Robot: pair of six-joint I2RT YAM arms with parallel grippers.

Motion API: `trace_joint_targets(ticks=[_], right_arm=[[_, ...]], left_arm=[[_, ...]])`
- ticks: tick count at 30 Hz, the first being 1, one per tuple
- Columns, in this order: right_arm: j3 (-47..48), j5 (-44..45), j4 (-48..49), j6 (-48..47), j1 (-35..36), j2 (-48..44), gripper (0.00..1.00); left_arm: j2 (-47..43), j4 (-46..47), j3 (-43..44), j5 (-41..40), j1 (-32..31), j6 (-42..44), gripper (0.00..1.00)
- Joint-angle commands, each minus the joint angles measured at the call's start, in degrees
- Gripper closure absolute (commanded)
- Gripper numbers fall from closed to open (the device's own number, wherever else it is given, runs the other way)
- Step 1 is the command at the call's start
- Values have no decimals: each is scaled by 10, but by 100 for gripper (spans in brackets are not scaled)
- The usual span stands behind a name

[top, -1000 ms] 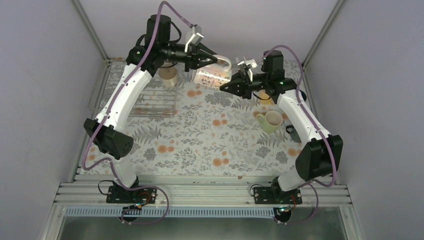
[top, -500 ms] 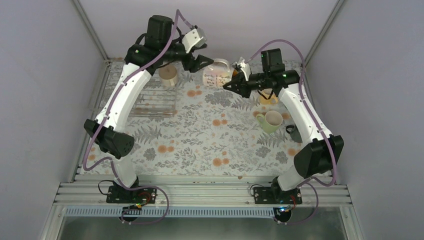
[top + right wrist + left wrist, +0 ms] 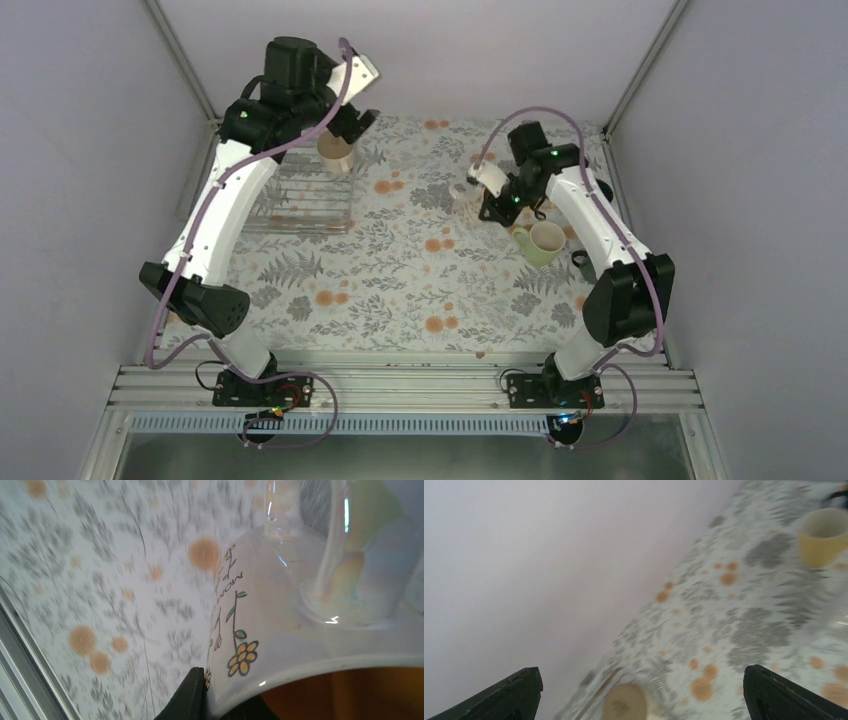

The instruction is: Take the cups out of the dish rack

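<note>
In the right wrist view the patterned white cup (image 3: 300, 630), orange inside, fills the right half of the frame, and my right gripper (image 3: 215, 702) is shut on its rim, one finger (image 3: 192, 695) outside and the other inside. From above, that cup (image 3: 463, 190) hangs low over the cloth at my right gripper (image 3: 480, 196). A cream-white cup (image 3: 336, 150) stands on the dish rack (image 3: 300, 200). My left gripper (image 3: 357, 118) is raised just behind it, open and empty (image 3: 642, 680). The pale green cup (image 3: 542, 243) and dark green cup (image 3: 586, 263) sit at the right. The left wrist view shows the yellow cup (image 3: 821, 541).
A floral cloth (image 3: 400, 280) covers the table. Purple-grey walls (image 3: 90, 200) close in the left, back and right. The right arm's forearm (image 3: 590, 215) crosses above the cups on the right. A metal rail (image 3: 400, 385) runs along the near edge.
My left gripper opened, released the patterned cup and pulled back up to the left. My right gripper took the cup and carried it nearer and lower over the cloth.
</note>
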Motion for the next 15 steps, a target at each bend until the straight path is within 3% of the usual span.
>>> trace_joint_targets(ticks=[1,5,15], right_arm=[[-75,84,14,-26,21,-5,96],[-98,105,18,-16,46,10,96],[-113,189,31,13,101,64,96]], left_arm=[[12,17,8,-126,42,-19,0],[42,-21,26,-147,67,-27,0],[12,76,-134,-269,71,21,0]])
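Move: The right hand holds the white cup by its wall; its free spot on the table lies about 5 cm to the left, 1 cm ahead and 16 cm below. The green cup stands some 17 cm to the right, 1 cm ahead, the yellow cup 18 cm right and 18 cm ahead. From the empty left hand, the beige cup is about 19 cm ahead, 13 cm left and 35 cm below, with the rack's middle 13 cm ahead and 32 cm left. Lower the right gripper about 10 cm with the white cup still pinched, drawing back some 5 cm and tipping the fingers nearer straight down, towards the clear table left of the green cup. Meanwhile swing the open left gripper left and forward towards the beige cup, turning it some 25 degrees counter-clockwise, then sink it steeply while the leftward travel slows. ##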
